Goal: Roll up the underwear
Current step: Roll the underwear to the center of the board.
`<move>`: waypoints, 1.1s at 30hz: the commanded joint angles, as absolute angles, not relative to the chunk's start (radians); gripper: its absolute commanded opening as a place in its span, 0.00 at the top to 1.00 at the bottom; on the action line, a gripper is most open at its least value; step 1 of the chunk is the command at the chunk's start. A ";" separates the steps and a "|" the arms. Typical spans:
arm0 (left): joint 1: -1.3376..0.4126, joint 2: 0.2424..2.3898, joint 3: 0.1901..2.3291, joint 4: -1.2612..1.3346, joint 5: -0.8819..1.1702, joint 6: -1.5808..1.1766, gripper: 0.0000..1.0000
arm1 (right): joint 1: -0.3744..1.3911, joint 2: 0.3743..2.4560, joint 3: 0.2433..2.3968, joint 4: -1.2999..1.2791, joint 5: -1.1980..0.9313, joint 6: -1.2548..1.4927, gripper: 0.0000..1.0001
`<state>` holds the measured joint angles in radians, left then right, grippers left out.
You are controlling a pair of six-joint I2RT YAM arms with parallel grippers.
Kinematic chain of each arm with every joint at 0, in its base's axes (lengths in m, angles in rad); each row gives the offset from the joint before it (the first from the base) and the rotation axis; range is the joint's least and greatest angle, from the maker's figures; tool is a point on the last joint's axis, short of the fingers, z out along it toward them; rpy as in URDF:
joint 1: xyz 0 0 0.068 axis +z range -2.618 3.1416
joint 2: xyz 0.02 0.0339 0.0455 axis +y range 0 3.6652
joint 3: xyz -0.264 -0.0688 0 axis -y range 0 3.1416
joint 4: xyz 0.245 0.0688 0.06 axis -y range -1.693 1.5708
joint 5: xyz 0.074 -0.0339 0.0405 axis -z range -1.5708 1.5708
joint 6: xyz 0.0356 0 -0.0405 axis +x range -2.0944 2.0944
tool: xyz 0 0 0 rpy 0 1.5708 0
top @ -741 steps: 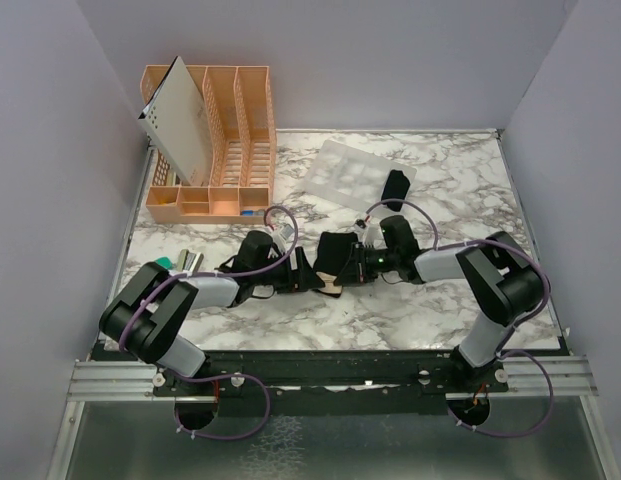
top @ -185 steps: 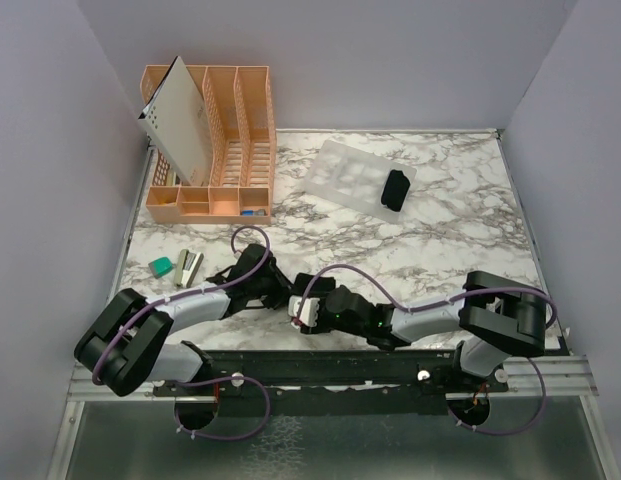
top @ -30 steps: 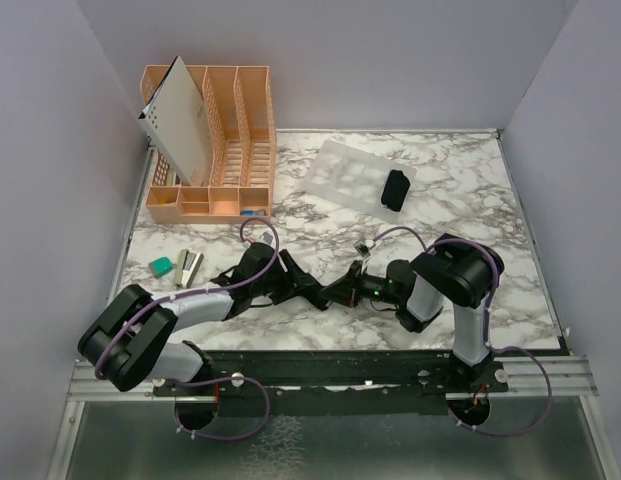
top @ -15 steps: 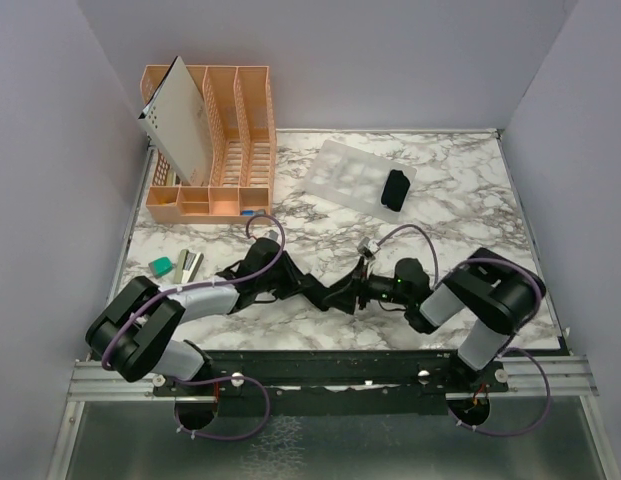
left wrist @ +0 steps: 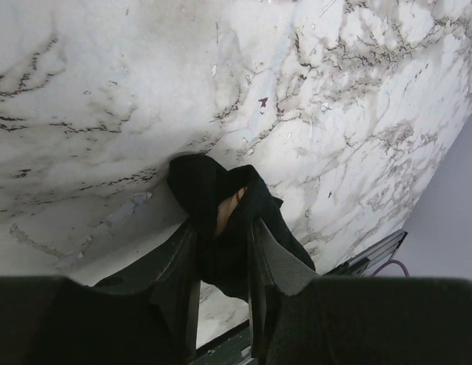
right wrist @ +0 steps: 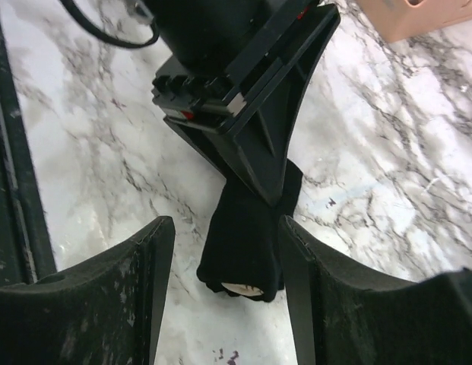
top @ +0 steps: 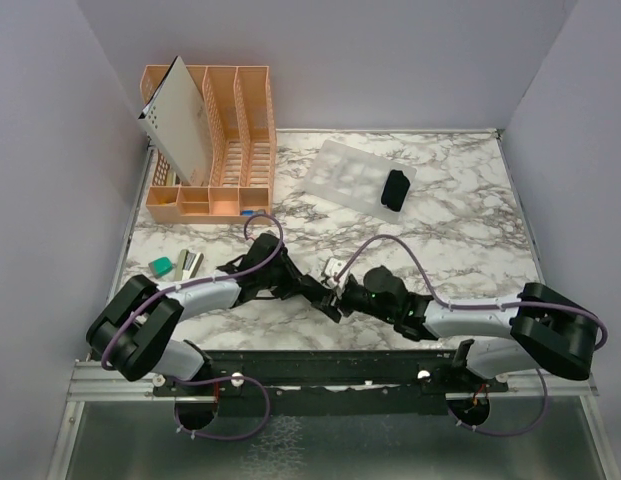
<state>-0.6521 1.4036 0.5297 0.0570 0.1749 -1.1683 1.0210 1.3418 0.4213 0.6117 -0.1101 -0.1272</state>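
The underwear, a small black rolled bundle with a bit of tan showing at its end, lies on the marble table near the front middle. My left gripper is shut on it, one finger on each side of the roll. My right gripper is open and straddles the same bundle's free end, with a gap on both sides. In the top view the two grippers, left and right, meet tip to tip and hide the bundle. A second rolled black underwear rests on a translucent tray.
An orange desk organiser holding a white perforated sheet stands at the back left. The translucent tray lies at the back centre. A green object and a small metal item sit at the left. The table's front rail runs close by.
My left gripper has shut on the bundle and my right gripper has opened off it. The right gripper has risen a little and its arm has stretched along the front edge.
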 commanded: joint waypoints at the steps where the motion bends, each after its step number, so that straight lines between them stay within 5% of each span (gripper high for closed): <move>1: -0.655 1.418 0.551 -0.040 0.172 -1.207 1.00 | 1.129 1.326 0.433 0.501 0.153 -0.305 0.40; 11: -0.653 1.433 0.551 -0.015 0.201 -1.226 1.00 | 1.212 1.567 0.537 0.487 0.278 -0.375 0.41; 15: -0.643 1.410 0.545 -0.031 0.201 -1.212 0.99 | 1.212 1.623 0.512 0.502 0.388 -0.350 0.52; 18: -0.627 1.396 0.534 -0.036 0.209 -1.198 0.87 | 1.210 1.600 0.473 0.511 0.331 -0.315 0.75; 20: -0.615 1.390 0.525 -0.030 0.215 -1.194 0.81 | 1.210 1.583 0.449 0.527 0.289 -0.262 0.82; 23: -0.603 1.379 0.514 -0.011 0.224 -1.191 0.64 | 1.191 1.579 0.438 0.524 0.211 -0.171 0.84; 25: -0.601 1.369 0.505 -0.005 0.223 -1.186 0.42 | 1.152 1.581 0.419 0.558 0.092 -0.104 0.84; 27: -0.601 1.357 0.491 0.049 0.224 -1.173 0.31 | 1.101 1.590 0.396 0.618 -0.036 -0.033 0.84; 33: -0.603 1.345 0.448 0.180 0.238 -1.147 0.21 | 0.948 1.640 0.373 0.746 -0.327 0.124 0.84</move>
<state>-0.6033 1.3548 0.4854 0.0929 0.2279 -1.1797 1.0191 1.5715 0.4183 0.7719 -0.0601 -0.0452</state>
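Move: The rolled underwear, still pinched at its left end by the left gripper, has its middle about 3 cm to the right gripper's left, level fore-and-aft and some 6 cm below it. From the right gripper, the clear tray is about 27 cm ahead and 7 cm right, with the folded underwear 26 cm ahead and 14 cm right, both about 8 cm lower. From the left gripper, the roll's middle is roughly 3 cm right, 2 cm back and 1 cm below. Lower the open right gripper about 5 cm onto the free right end of the roll, tipping its fingers down some 20 degrees, and pinch the underwear there while the left keeps its hold. With the right fingers shut, swing them back up towards their first slant; meanwhile open the left gripper wide and ease it up a little to let the roll go. ##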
